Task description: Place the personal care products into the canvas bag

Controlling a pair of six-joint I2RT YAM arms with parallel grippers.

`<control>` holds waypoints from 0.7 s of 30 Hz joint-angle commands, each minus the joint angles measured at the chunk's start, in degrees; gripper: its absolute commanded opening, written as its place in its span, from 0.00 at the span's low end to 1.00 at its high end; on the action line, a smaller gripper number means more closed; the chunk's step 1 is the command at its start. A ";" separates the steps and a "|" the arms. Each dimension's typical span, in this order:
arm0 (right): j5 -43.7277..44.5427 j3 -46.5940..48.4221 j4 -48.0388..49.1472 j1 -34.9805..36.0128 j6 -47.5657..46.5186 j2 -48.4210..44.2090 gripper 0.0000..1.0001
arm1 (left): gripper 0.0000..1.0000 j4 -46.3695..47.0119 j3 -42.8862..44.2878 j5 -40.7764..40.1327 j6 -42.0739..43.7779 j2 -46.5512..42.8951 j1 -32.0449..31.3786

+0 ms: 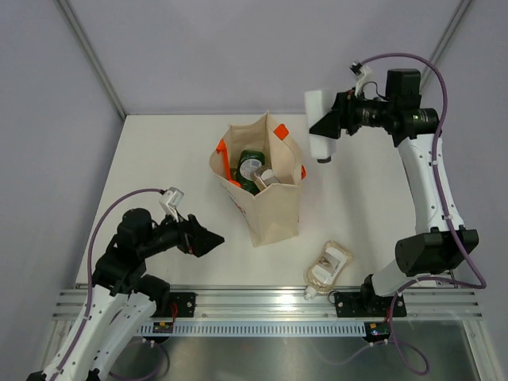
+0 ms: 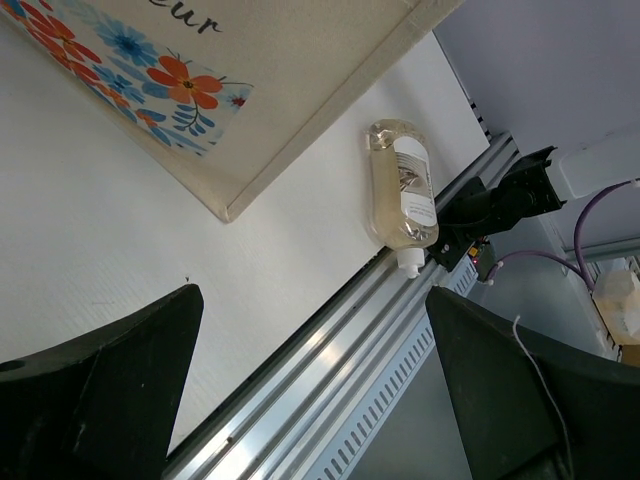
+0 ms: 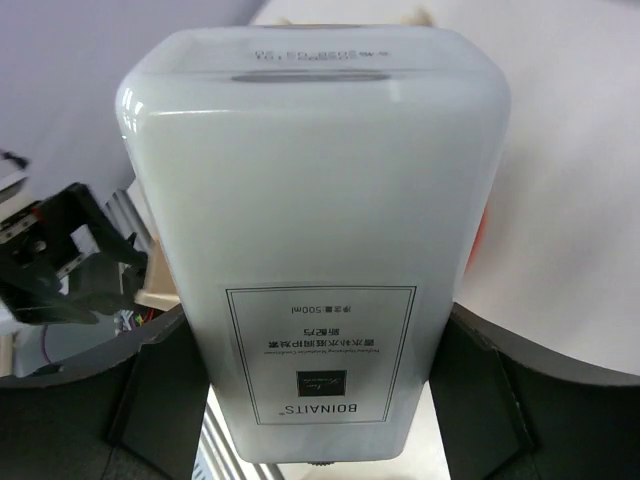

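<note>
The canvas bag [image 1: 274, 208] stands upright mid-table, its orange handles [image 1: 280, 131] at the rim; a green bottle [image 1: 251, 161] and other containers show inside. My right gripper [image 1: 321, 127] hangs to the right of the bag's mouth and higher, shut on a white bottle [image 1: 314, 107] whose dark cap [image 1: 323, 159] points down. That white bottle [image 3: 315, 230] fills the right wrist view between both fingers [image 3: 480, 400]. A clear beige refill pouch [image 1: 328, 266] lies near the front edge. My left gripper [image 1: 213, 240] is open and holds nothing, left of the bag's foot. The left wrist view shows the pouch [image 2: 403, 190] ahead.
An aluminium rail [image 1: 262, 305] runs along the near table edge, right by the pouch's spout [image 2: 409, 262]. The bag's floral print [image 2: 130, 60] faces the left wrist camera. Grey walls close in the far side and both flanks.
</note>
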 commanded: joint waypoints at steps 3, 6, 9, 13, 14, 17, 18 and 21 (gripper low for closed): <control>-1.26 16.58 2.14 13.12 -1.50 4.02 0.00 | 0.99 1.73 4.67 0.71 0.26 -0.98 0.03; 2.69 27.12 -1.37 19.71 -3.35 11.48 0.00 | 0.99 -1.08 6.86 0.27 0.70 -0.81 0.03; 10.32 27.77 -2.34 24.74 -6.60 15.80 0.00 | 0.99 -2.66 8.45 -1.04 1.22 -0.90 0.03; 14.67 25.49 -3.49 29.84 -10.65 18.46 0.00 | 0.99 -2.93 8.54 -1.75 1.05 -1.07 0.03; 14.76 24.61 -2.88 29.94 -11.53 18.55 0.00 | 0.99 -2.76 8.37 -1.75 0.87 -1.16 0.03; 15.28 21.88 -2.96 30.20 -13.72 18.20 0.00 | 0.99 -2.14 7.40 -1.66 0.61 -1.69 0.03; 15.72 20.66 -3.13 30.20 -14.08 18.02 0.00 | 0.99 -2.05 7.31 -1.66 0.61 -1.86 0.03; 16.07 17.24 -3.93 30.73 -16.10 17.23 0.01 | 0.99 -2.31 7.31 -1.40 0.78 -1.77 0.03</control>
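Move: The right hand, already gripping the white bottle in the air, is taking it to the canvas bag, whose open mouth lies about 19 cm to its left, 2 cm back and 10 cm below. Inside, the green bottle is some 22 cm left, 5 cm back and 15 cm down; the small clear bottle about 17 cm left, 6 cm back and 14 cm down. From the left hand the bag's mouth is roughly 21 cm ahead, 15 cm right and 3 cm higher. Still pinching the white bottle, the right hand swings some 18 cm left, rising about 8 cm over the bag's near-side rim, then drops nearly 19 cm to bring the bottle down into the mouth. Its wrist turns counter-clockwise and tips the fingers downward, some 30 degrees in all. The empty, open left hand rises about 4 cm. ##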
